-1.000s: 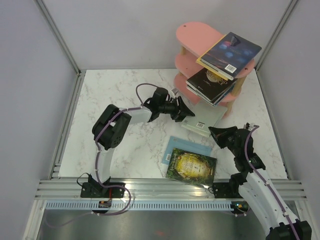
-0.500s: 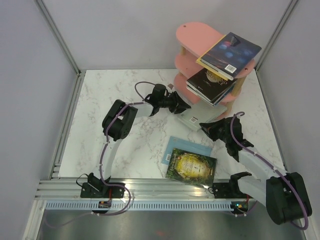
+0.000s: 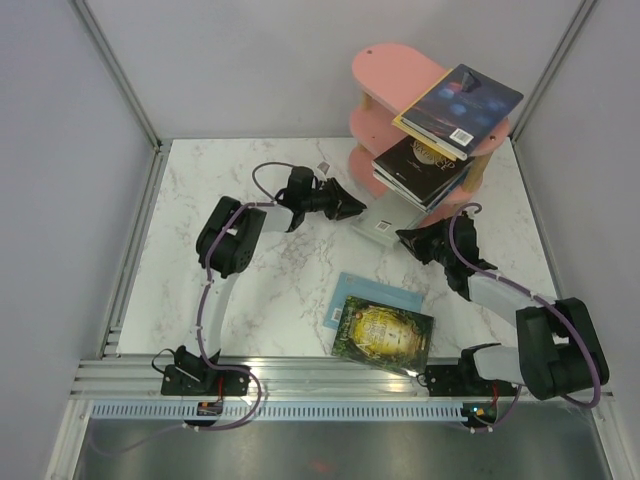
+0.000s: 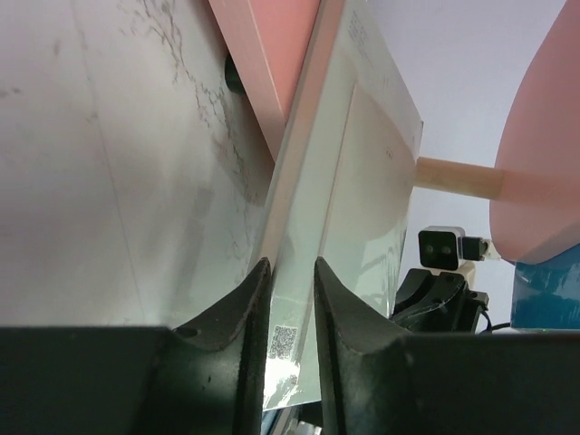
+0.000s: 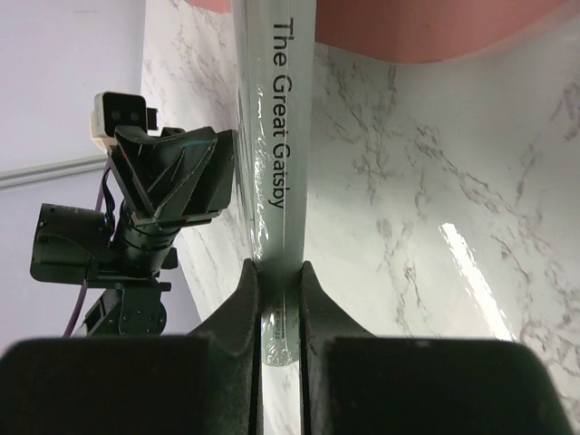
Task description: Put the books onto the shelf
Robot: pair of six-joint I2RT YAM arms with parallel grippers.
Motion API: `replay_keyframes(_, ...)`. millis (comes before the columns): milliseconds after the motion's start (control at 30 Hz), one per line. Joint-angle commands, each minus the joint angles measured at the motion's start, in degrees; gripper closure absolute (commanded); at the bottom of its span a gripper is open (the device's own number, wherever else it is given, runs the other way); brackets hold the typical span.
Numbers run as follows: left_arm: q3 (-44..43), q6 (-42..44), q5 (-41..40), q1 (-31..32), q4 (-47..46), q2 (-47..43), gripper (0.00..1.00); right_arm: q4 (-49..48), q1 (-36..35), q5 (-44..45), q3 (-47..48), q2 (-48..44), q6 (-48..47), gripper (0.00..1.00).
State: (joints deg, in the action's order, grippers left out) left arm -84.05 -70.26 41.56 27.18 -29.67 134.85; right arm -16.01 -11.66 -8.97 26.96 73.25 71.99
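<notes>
A thin grey book point(image 3: 384, 226) is held tilted above the marble table, its far end against the bottom pink board of the shelf point(image 3: 395, 65). My right gripper point(image 3: 407, 239) is shut on the book's spine point(image 5: 281, 136) at its near end point(image 5: 279, 267). My left gripper point(image 3: 350, 209) straddles the opposite corner of the book point(image 4: 362, 181); its jaws point(image 4: 290, 267) are narrow and still a little apart. A dark blue book point(image 3: 465, 103) lies on an upper board of the shelf, a black book point(image 3: 425, 165) on a lower one. A light blue book point(image 3: 385, 292) and a green-yellow book point(image 3: 383, 333) lie flat near the front.
The shelf's pink bottom board point(image 4: 263, 54) and a wooden post point(image 4: 453, 172) sit close beyond the left fingers. The left arm point(image 5: 172, 181) faces the right gripper across the book. Grey walls and metal rails enclose the table point(image 3: 200, 200).
The right gripper has carried the grey book back and left to the shelf's base. The left gripper has shifted left and back with it, and its jaws have narrowed around the book's corner.
</notes>
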Motion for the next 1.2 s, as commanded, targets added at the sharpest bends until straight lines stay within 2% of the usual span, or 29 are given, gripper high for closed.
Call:
replay_keyframes(0, -0.06, -3.13, 8.19, 1.91, -5.66, -4.42, 0.96, -8.16, 0.06, 4.22, 2.92, 3.2, 0.35, 1.0)
replay_keyframes(100, 0.03, -3.31, 8.62, 1.74, -5.75, -4.59, 0.89, -7.64, 0.06, 8.0, 1.96, 3.3, 2.45, 1.0)
replay_keyframes(200, 0.55, -3.04, 8.54, 1.56, -5.31, -5.21, 0.87, -7.02, 0.06, 12.38, 0.21, 2.69, 5.79, 1.0)
replay_keyframes(400, 5.46, -2.34, 6.26, 1.21, -4.08, -8.8, 0.87, -4.21, 0.06, 20.65, -3.83, 2.24, 14.49, 1.0)
replay_keyframes(567, 10.31, 1.26, 2.04, -0.28, 1.54, -14.43, 0.88, -3.24, 0.15, 24.35, -4.9, 3.65, 18.27, 1.0)
replay_keyframes(800, 12.51, 3.64, 3.44, 0.07, 4.09, -17.33, 0.92, -2.45, 0.06, 27.69, -4.9, 6.54, 22.14, 1.0)
replay_keyframes(1167, 5.92, 3.81, 5.02, 3.32, 6.38, -10.57, 0.92, -2.01, 0.06, 29.8, -4.64, 10.24, 27.06, 1.0)
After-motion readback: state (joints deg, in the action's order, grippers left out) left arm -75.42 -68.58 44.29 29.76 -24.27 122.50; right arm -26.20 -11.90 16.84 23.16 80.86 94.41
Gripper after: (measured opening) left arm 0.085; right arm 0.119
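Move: The right hand pinches the gray book near its outer corner; the bottom shelf's middle lies about 11 cm ahead, 2 cm right and 4 cm lower. The black book is 12 cm ahead, 3 cm right and some 12 cm above; the blue book is 14 cm back, 7 cm left and 6 cm down. From the left hand, the bottom shelf is 5 cm ahead, 11 cm right and 2 cm lower; the gray book is 3 cm ahead and 10 cm right. Right hand, still pinching, swings the gray book 7 cm right, 30 degrees clockwise, into the shelf; left backs off, rising. ##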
